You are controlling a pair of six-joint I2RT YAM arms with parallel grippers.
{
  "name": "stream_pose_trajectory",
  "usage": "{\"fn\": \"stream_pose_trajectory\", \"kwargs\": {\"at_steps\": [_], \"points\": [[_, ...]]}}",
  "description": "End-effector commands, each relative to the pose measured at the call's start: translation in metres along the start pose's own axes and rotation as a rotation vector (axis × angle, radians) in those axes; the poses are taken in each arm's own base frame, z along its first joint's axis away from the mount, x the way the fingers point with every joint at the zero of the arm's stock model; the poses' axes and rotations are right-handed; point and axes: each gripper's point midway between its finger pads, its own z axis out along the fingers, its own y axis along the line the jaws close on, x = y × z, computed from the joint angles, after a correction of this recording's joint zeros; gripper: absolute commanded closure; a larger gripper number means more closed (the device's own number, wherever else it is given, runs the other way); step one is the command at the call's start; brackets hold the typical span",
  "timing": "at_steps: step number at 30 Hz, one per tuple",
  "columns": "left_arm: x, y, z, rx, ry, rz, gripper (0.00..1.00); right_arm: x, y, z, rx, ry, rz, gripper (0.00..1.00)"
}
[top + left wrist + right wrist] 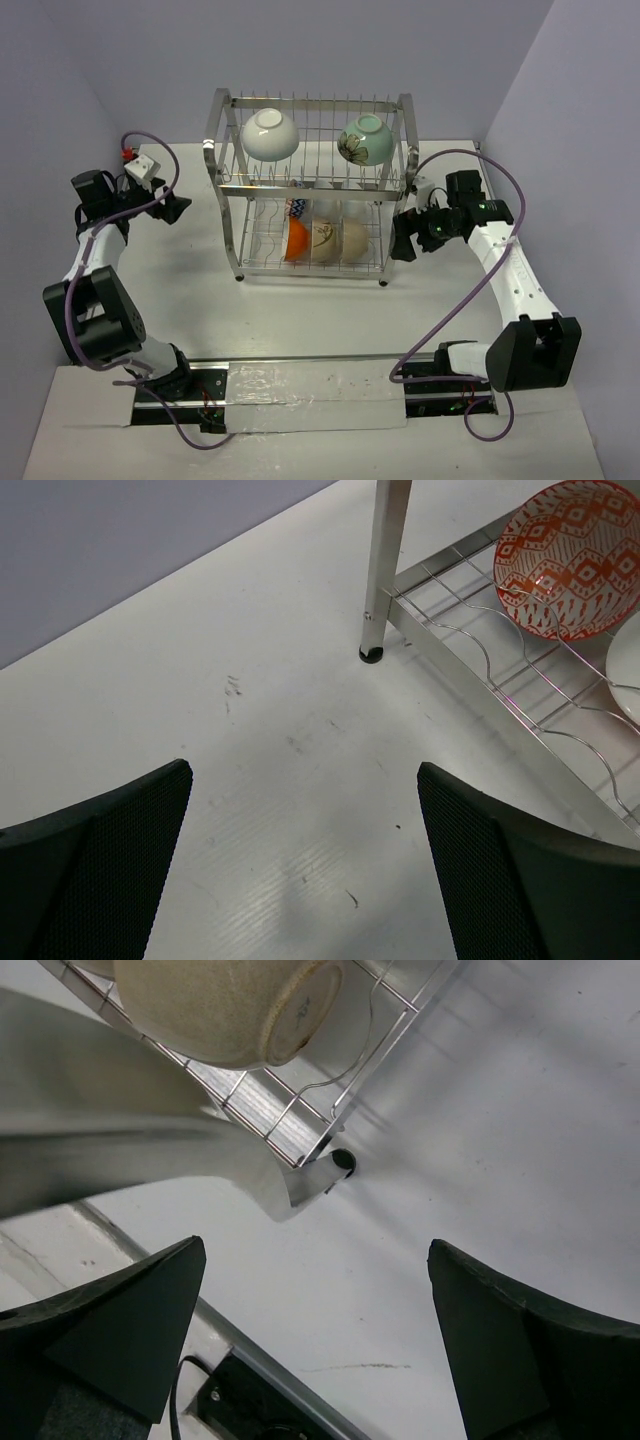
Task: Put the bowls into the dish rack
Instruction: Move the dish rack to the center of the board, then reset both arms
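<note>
The silver wire dish rack (224, 187) stands mid-table. On its top tier sit a white bowl (270, 134) and a mint green bowl (365, 138). The lower tier holds an orange-red patterned bowl (295, 240) beside two pale bowls (322, 240). My left gripper (176, 207) is open and empty, left of the rack. In its wrist view the left gripper (305, 865) hangs over bare table near the rack's leg (385, 570) and the orange-red bowl (570, 560). My right gripper (403, 240) is open and empty at the rack's right end. The right wrist view shows the right gripper (315, 1350) below a cream bowl (225, 1005).
The rack's rubber foot (343, 1160) rests on the white table just ahead of my right fingers. The arms' black base rail (270, 1400) lies below them. Grey walls close in the table at the back and sides. Purple cables loop off both arms.
</note>
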Motion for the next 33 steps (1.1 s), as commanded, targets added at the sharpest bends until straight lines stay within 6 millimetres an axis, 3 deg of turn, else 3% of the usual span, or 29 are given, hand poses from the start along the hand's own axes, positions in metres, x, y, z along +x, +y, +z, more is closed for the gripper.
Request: {"fn": "stream_pose_trajectory", "kwargs": {"at_steps": [1, 6, 11, 19, 26, 33], "points": [[-0.013, -0.017, -0.017, 0.016, -0.028, 0.044, 0.01, -0.009, -0.008, 0.001, 0.051, -0.038, -0.028, 0.00], [-0.021, -0.041, -0.044, 0.006, -0.023, 0.051, 0.01, -0.024, -0.031, 0.008, 0.119, -0.066, 0.008, 0.00], [-0.028, -0.062, -0.069, -0.013, -0.027, 0.086, 0.01, -0.027, -0.041, 0.019, 0.116, -0.050, 0.025, 0.00], [-0.018, -0.080, -0.090, -0.010, 0.009, 0.050, 0.01, -0.035, -0.054, 0.025, 0.128, -0.026, 0.015, 0.00], [-0.030, -0.100, -0.099, 0.031, -0.016, 0.056, 0.01, -0.030, -0.042, 0.023, 0.057, 0.005, 0.001, 0.00], [-0.048, -0.110, -0.112, -0.006, -0.024, 0.090, 0.01, -0.027, -0.012, -0.008, -0.005, -0.045, -0.064, 0.00]]}}
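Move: The rack's near right foot lies about 5 cm to the right hand's left, about level with it front to back, and some 16 cm below; the tan bowl is 6 cm ahead and 13 cm left, the orange bowl 6 cm ahead and 28 cm left, both about 8 cm lower. From the left hand, the rack's near left foot is about 14 cm back, 15 cm right and 18 cm down; the far left foot is about 10 cm ahead and 12 cm right, at that same depth. Wide open beside the rack's right legs, the right hand works forward some 3 cm and sinks about 2 cm, its fingers tipping slightly further down, pressing the near right leg forward. Meanwhile the left hand, also open and empty, draws straight back about 14 cm alongside the rack's left side while rising some 4 cm, from near the far left leg to abreast of the near left one, well clear of it. ##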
